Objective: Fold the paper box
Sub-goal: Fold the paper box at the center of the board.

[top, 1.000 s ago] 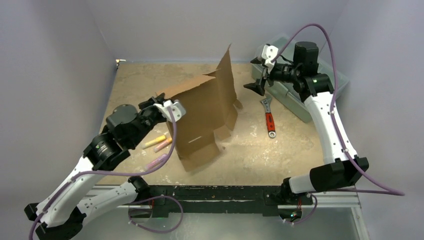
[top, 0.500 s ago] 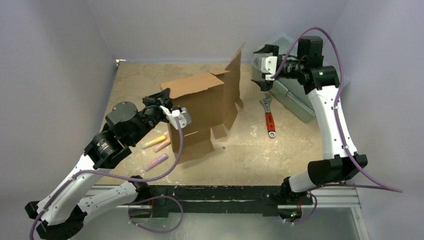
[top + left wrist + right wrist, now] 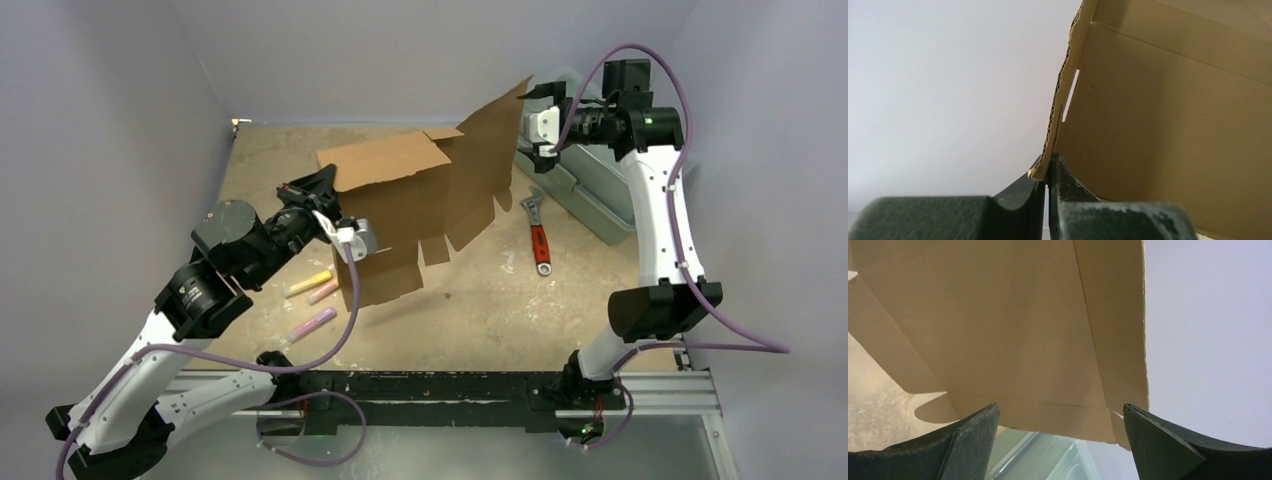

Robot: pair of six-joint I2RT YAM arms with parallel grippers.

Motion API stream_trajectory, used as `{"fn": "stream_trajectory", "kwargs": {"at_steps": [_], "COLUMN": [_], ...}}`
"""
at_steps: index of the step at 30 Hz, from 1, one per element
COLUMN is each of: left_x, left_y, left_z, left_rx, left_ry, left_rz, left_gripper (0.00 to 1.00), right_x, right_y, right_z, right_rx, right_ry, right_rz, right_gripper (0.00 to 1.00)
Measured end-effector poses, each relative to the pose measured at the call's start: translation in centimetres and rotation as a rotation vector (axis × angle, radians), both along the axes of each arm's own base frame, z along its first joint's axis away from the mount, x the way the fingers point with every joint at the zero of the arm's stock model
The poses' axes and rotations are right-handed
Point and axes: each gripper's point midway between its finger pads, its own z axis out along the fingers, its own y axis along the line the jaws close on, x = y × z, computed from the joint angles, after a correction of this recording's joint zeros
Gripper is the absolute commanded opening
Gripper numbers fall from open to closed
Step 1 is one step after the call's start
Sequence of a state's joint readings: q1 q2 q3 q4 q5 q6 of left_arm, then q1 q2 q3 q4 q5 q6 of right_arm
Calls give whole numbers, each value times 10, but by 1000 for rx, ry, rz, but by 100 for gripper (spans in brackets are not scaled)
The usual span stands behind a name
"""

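Note:
The paper box (image 3: 420, 205) is a brown die-cut cardboard sheet, held up off the table with its flaps hanging down. My left gripper (image 3: 322, 190) is shut on its left edge. In the left wrist view the corrugated edge of the paper box (image 3: 1168, 125) is pinched between the tips of the left gripper (image 3: 1047, 167). My right gripper (image 3: 530, 122) is open, high at the sheet's far right flap. In the right wrist view the paper box (image 3: 1013, 315) fills the space ahead of the right gripper (image 3: 1059, 409), whose jaws stand wide apart and do not touch it.
A red-handled wrench (image 3: 539, 236) lies on the table right of the sheet. A translucent grey-green toolbox (image 3: 600, 195) stands at the back right, under the right gripper. Yellow (image 3: 310, 282), pink (image 3: 325, 291) and purple (image 3: 312, 323) sticks lie at the front left.
The left gripper has lifted the paper box and swung it up and to the right. The right gripper rose and drew back rightward, and the sheet's far flap now reaches it.

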State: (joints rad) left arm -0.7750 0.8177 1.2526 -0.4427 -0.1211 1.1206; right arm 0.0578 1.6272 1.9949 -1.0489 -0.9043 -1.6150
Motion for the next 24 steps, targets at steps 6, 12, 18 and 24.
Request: {"fn": "stream_trajectory", "kwargs": {"at_steps": [6, 12, 18, 24], "left_x": [-1, -5, -14, -21], "left_y": [1, 6, 12, 17], "left_z": [2, 11, 34, 42], "left_rx": [21, 47, 25, 7], "left_ry": [-18, -44, -86, -105], "left_rz": [-2, -4, -14, -20], "left_gripper": [0, 0, 0, 0], "right_x": [12, 22, 28, 35], "right_y": [-35, -65, -46, -36], "right_z": [4, 8, -36, -56], "right_rx": [53, 174, 361, 516], "right_ry": [31, 67, 286, 451], "right_rz": [-90, -154, -131, -127], "right_gripper": [99, 99, 99, 99]}}
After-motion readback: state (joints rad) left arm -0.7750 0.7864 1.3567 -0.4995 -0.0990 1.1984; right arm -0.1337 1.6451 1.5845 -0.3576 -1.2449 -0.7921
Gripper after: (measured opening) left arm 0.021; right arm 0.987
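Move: To the left of the open right hand, the middle of the box's raised right panel lies about 6 cm left, 9 cm back and some 4 cm lower. From that hand, the wrench is on the table about 8 cm right and 2 cm ahead, and the green bin 19 cm right and 13 cm ahead, both far below. The left hand already grips the box's other end; from it the panel is roughly 24 cm right and 6 cm ahead. Swinging out to the right by some 6.5 cm from the box's right panel, the open right hand then comes back left about 3 cm while sinking 7 cm and easing forward. It rolls about 35 degrees clockwise, seen along its fingers. The left hand keeps its pinch on the edge, lifting the box about 4 cm and drawing it slightly back and left. ##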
